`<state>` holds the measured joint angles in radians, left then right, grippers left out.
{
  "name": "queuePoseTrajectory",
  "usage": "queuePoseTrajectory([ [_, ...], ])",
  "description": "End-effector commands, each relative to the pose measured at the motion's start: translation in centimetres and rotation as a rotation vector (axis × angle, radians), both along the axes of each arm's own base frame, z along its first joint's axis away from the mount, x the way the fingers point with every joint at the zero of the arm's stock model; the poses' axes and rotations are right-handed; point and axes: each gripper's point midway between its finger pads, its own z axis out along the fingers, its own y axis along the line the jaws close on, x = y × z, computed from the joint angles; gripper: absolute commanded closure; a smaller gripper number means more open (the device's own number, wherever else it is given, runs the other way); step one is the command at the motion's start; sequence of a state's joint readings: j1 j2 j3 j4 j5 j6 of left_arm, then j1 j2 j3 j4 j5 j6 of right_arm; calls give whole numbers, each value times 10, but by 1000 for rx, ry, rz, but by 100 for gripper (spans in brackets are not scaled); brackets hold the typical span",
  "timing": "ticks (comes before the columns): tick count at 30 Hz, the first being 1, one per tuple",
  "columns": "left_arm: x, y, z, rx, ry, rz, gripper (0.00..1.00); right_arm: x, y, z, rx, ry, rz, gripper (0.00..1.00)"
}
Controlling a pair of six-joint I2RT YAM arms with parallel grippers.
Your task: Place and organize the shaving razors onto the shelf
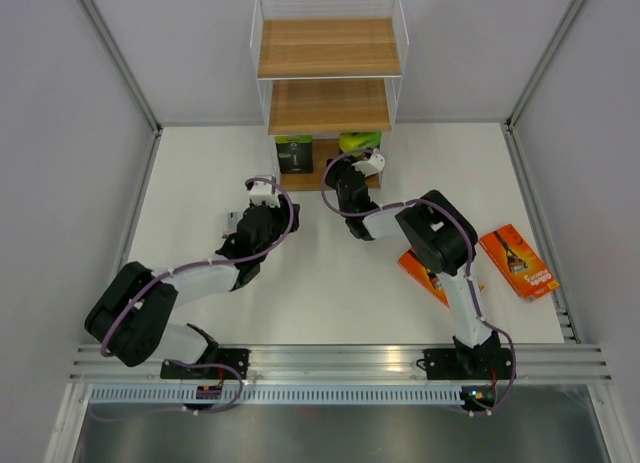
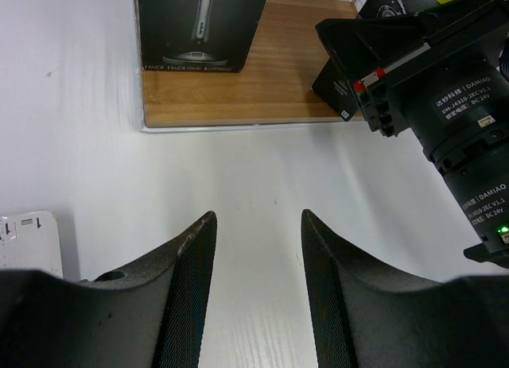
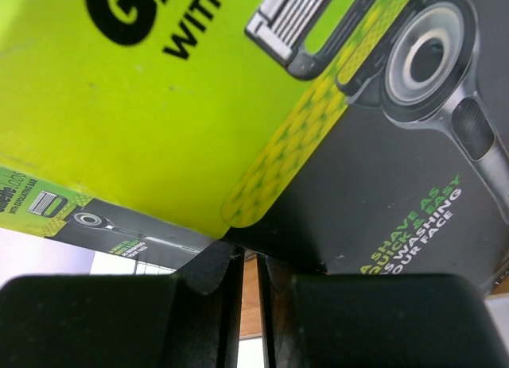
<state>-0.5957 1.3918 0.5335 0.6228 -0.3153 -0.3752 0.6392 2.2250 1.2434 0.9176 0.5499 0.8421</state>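
The shelf (image 1: pixel 330 48) stands at the back centre. One black razor pack (image 1: pixel 293 153) (image 2: pixel 199 26) is upright on its bottom board (image 2: pixel 262 82). A second black and lime-green pack (image 1: pixel 360 141) (image 3: pixel 159 106) leans over that board's right part. My right gripper (image 1: pixel 368 165) (image 3: pixel 249 253) is just below it, jaws almost together. Only wood shows in the slim gap, and the pack's lower edge lies across the fingertips. My left gripper (image 1: pixel 262 191) (image 2: pixel 258 217) hovers open and empty over the white table before the shelf. Two orange packs (image 1: pixel 518 263) (image 1: pixel 420 268) lie at the right.
The right arm's wrist (image 2: pixel 445 90) reaches across in front of the shelf, close to my left gripper's right side. A small white object (image 2: pixel 28 241) (image 1: pixel 232 221) lies by the left arm. Grey walls close in both sides.
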Motion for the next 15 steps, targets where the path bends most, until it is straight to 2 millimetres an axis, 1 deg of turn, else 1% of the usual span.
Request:
queuePoseTrajectory([
  [1, 2, 7, 13, 10, -49, 19, 47, 11, 1, 16, 44, -35, -7, 84],
  [3, 1, 5, 13, 3, -49, 14, 47, 7, 8, 17, 38, -31, 30, 82],
  [4, 1, 5, 13, 0, -49, 14, 47, 5, 8, 23, 38, -34, 38, 79],
  [5, 0, 6, 13, -4, -48, 17, 47, -2, 9, 18, 18, -23, 41, 78],
  [6, 0, 6, 13, -6, -50, 15, 47, -6, 9, 18, 9, -24, 42, 76],
  [7, 0, 6, 14, -9, -51, 14, 47, -11, 9, 26, 11, -36, 42, 74],
  [8, -1, 6, 14, -9, -52, 15, 47, -19, 9, 20, -1, -19, 43, 68],
  [9, -1, 7, 14, -10, -52, 15, 47, -23, 8, 18, -3, -11, 48, 66],
  [10, -3, 7, 17, -14, -60, 16, 47, -26, 7, 18, -4, -6, 49, 59],
  [13, -6, 10, 18, -17, -62, 19, 47, -40, 0, 16, -31, 23, 54, 46],
  [14, -8, 12, 18, -22, -64, 19, 47, -46, -2, 20, -39, 23, 62, 45],
  [15, -10, 13, 16, -22, -60, 23, 47, -50, -3, 20, -57, 29, 68, 44],
])
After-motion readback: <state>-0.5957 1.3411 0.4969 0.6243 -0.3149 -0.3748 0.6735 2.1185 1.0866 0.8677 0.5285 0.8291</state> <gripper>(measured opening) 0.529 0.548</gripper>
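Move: The right gripper's nearly shut fingertips are at the front of the second green-and-black razor box, whose middle is about 3 cm ahead, 3 cm to the right and roughly level. The first razor box stands about 13 cm to the left and 2 cm farther out than the hand; the empty middle of the bottom board is 6 cm left, no farther out, some 9 cm lower. From the left gripper the second box is about 19 cm ahead and 17 cm right, 2 cm lower. Let the right gripper off the front of the second razor box: start spreading the nearly shut fingers to about half open, then draw straight back towards the robot about 4 cm, sinking nearly 2 cm on the way, with the fingertips tipping down only about 5 degrees. ##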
